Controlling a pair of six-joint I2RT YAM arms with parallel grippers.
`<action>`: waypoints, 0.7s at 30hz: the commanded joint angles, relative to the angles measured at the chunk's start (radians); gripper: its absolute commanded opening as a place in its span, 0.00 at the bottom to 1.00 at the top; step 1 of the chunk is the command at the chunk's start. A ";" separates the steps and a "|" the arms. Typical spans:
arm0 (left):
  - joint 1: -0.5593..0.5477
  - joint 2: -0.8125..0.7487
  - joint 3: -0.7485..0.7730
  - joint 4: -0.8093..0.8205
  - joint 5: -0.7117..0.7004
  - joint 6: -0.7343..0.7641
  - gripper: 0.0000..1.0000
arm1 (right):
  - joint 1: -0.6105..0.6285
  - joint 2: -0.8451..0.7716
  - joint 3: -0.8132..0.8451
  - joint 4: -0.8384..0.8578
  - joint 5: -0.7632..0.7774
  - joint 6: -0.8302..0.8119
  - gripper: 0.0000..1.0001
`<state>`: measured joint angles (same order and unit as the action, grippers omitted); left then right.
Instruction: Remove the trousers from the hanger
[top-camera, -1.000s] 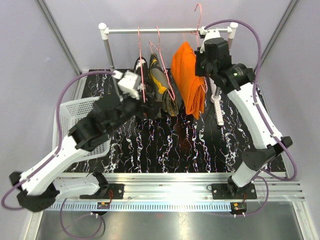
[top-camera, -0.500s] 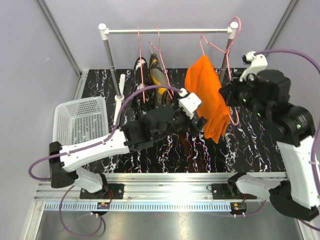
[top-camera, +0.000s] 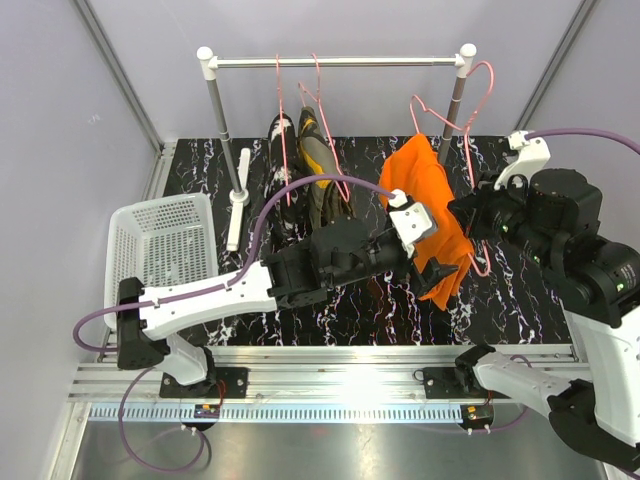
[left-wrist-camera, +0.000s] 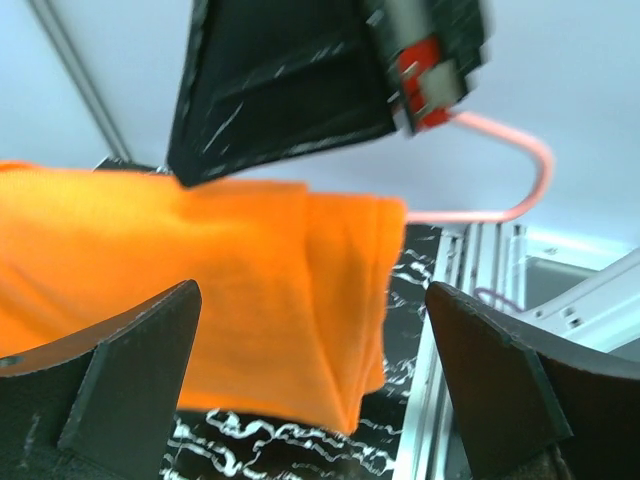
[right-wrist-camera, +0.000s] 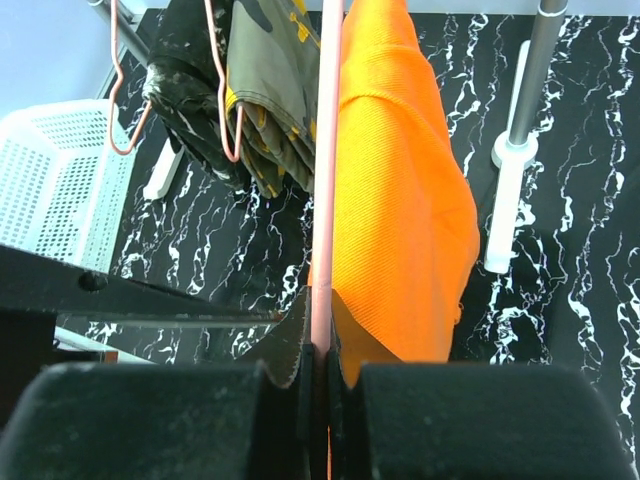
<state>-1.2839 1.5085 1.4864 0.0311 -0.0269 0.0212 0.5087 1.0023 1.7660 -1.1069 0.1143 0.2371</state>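
Observation:
The orange trousers (top-camera: 436, 195) hang folded over a pink hanger (top-camera: 472, 105) that is off the rail, to the right. My right gripper (top-camera: 480, 218) is shut on the hanger's wire (right-wrist-camera: 322, 200), with the orange trousers (right-wrist-camera: 400, 200) draped just left of it. My left gripper (top-camera: 432, 262) is open at the cloth's lower edge. In the left wrist view its jaws (left-wrist-camera: 315, 375) stand wide on either side of the orange trousers (left-wrist-camera: 200, 290), not touching them. The olive trousers (top-camera: 318, 165) and the black speckled trousers (top-camera: 283, 135) hang on pink hangers on the rail.
The rack's rail (top-camera: 340, 62) spans the back between two posts with white feet (top-camera: 238, 200) on the black marbled mat. A white basket (top-camera: 160, 250) stands at the left. Grey walls close in on both sides, and the metal base rail runs along the near edge.
My right gripper has carried the hanger with the orange trousers off the rail, right and forward. My left arm has swung right, from the other hangers to the orange cloth.

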 joint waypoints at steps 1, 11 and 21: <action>-0.015 0.024 0.057 0.084 -0.037 -0.017 0.99 | 0.004 -0.045 0.032 0.199 -0.021 0.008 0.00; -0.037 0.114 0.136 0.021 -0.172 0.019 0.73 | 0.004 -0.060 0.013 0.223 -0.079 0.031 0.00; -0.045 0.118 0.138 -0.003 -0.183 0.059 0.52 | 0.004 -0.053 -0.002 0.231 -0.042 0.013 0.00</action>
<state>-1.3327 1.6207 1.5890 0.0147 -0.1688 0.0494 0.5083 0.9699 1.7359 -1.0981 0.0807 0.2550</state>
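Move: The left hand, open and pointing right, has the orange trousers' middle roughly 6 cm ahead, 2 cm to its right and 5 cm below; their near edge is just beyond its fingertips. The pink hanger's near loop is about 6 cm right, 1 cm ahead and level; the camouflage trousers hang about 15 cm ahead, 17 cm left and 6 cm below. From the right hand, holding this hanger, the orange trousers' middle is some 3 cm back, 3 cm left and 8 cm below. The left hand eases about 3 cm right and pinches the orange trousers' near edge while the right keeps the hanger. ##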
